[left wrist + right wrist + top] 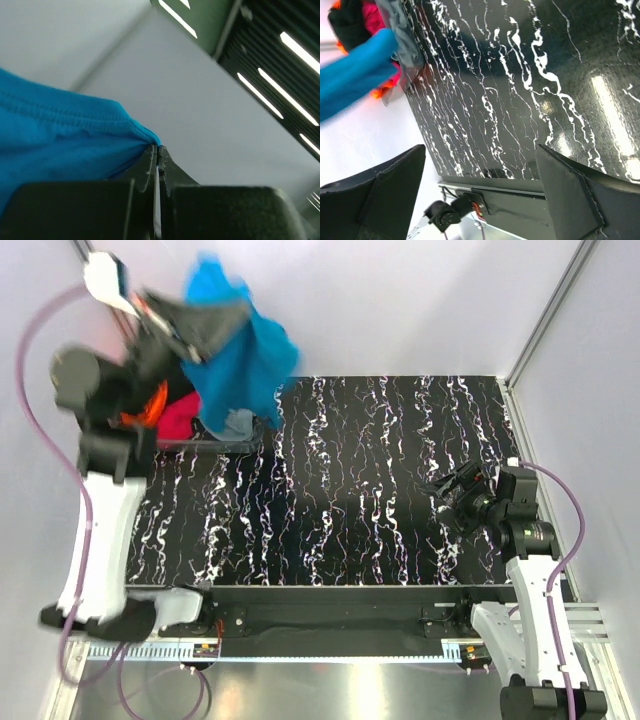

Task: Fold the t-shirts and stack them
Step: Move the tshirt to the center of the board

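Note:
A turquoise-blue t-shirt (240, 355) hangs in the air over the table's far left corner. My left gripper (218, 318) is raised there and shut on its hem. In the left wrist view the jaws (158, 148) pinch the stitched edge of the blue cloth (60, 145). Below it lie an orange t-shirt (152, 405), a crimson-pink one (180, 416) and a grey one (238, 424), bunched together. My right gripper (447, 498) stands open and empty over the table's right side. Its own view (481, 148) shows the blue shirt (355, 75) far off, with black cloth (347, 20) behind.
The heap of shirts sits in a clear plastic bin (215, 446) at the far left edge of the black marbled table (360, 490). White walls close in the back and both sides. The left arm's cable (35, 390) loops along the left wall.

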Motion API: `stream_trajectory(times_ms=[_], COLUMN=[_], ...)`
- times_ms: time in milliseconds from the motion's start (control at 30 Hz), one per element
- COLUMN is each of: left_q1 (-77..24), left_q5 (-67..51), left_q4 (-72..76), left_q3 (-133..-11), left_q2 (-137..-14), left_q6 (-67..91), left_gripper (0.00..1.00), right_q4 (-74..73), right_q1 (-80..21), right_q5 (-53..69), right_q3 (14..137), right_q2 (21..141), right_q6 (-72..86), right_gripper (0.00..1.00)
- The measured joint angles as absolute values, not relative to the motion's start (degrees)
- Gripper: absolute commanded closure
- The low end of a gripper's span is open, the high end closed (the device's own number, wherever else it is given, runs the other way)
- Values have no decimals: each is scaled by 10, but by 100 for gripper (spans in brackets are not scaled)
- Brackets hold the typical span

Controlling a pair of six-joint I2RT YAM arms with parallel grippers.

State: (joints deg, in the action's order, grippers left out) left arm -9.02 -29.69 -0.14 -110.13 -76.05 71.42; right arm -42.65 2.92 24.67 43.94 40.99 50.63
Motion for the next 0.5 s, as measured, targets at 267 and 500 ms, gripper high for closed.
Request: stream_trajectory(times_ms=[267,500], left_q1=[-441,-537], left_q5=[-281,-215], left_q4=[-173,-305], left_q3=[-897,-712], left_q2=[-658,-658], left_q6=[542,445], left_gripper=[100,100], right_q4=[-413,-419], right_q1=[11,-71], right_q5=[252,250], right_q3=[458,471], right_q2=[435,501], right_q6=[462,401], right_gripper=[6,6])
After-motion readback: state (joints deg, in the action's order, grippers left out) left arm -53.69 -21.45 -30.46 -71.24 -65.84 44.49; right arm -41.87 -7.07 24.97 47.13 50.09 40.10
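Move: The blue t-shirt already hangs from the left hand's closed fingers, high up. The center of the board, where it is bound, lies about 8 cm ahead, 24 cm to the right and some 66 cm below. The bin of clothes is about 29 cm ahead and 18 cm to the left, and the board's front edge runs some 21 cm back, taken at 24 cm to the right. From the right hand, the board's center is about 14 cm ahead, 30 cm left and 20 cm down. The blue t-shirt, still pinched by one end, is swung down from high up, away from the bin and towards the board's center: the left hand sinks some 35 cm while sweeping back and to the right, the last stretch nearly straight down. Its wrist rolls from fingers tilted up to pointing right and down. The open right hand edges about 4 cm left towards the shirt, turning counter-clockwise. ##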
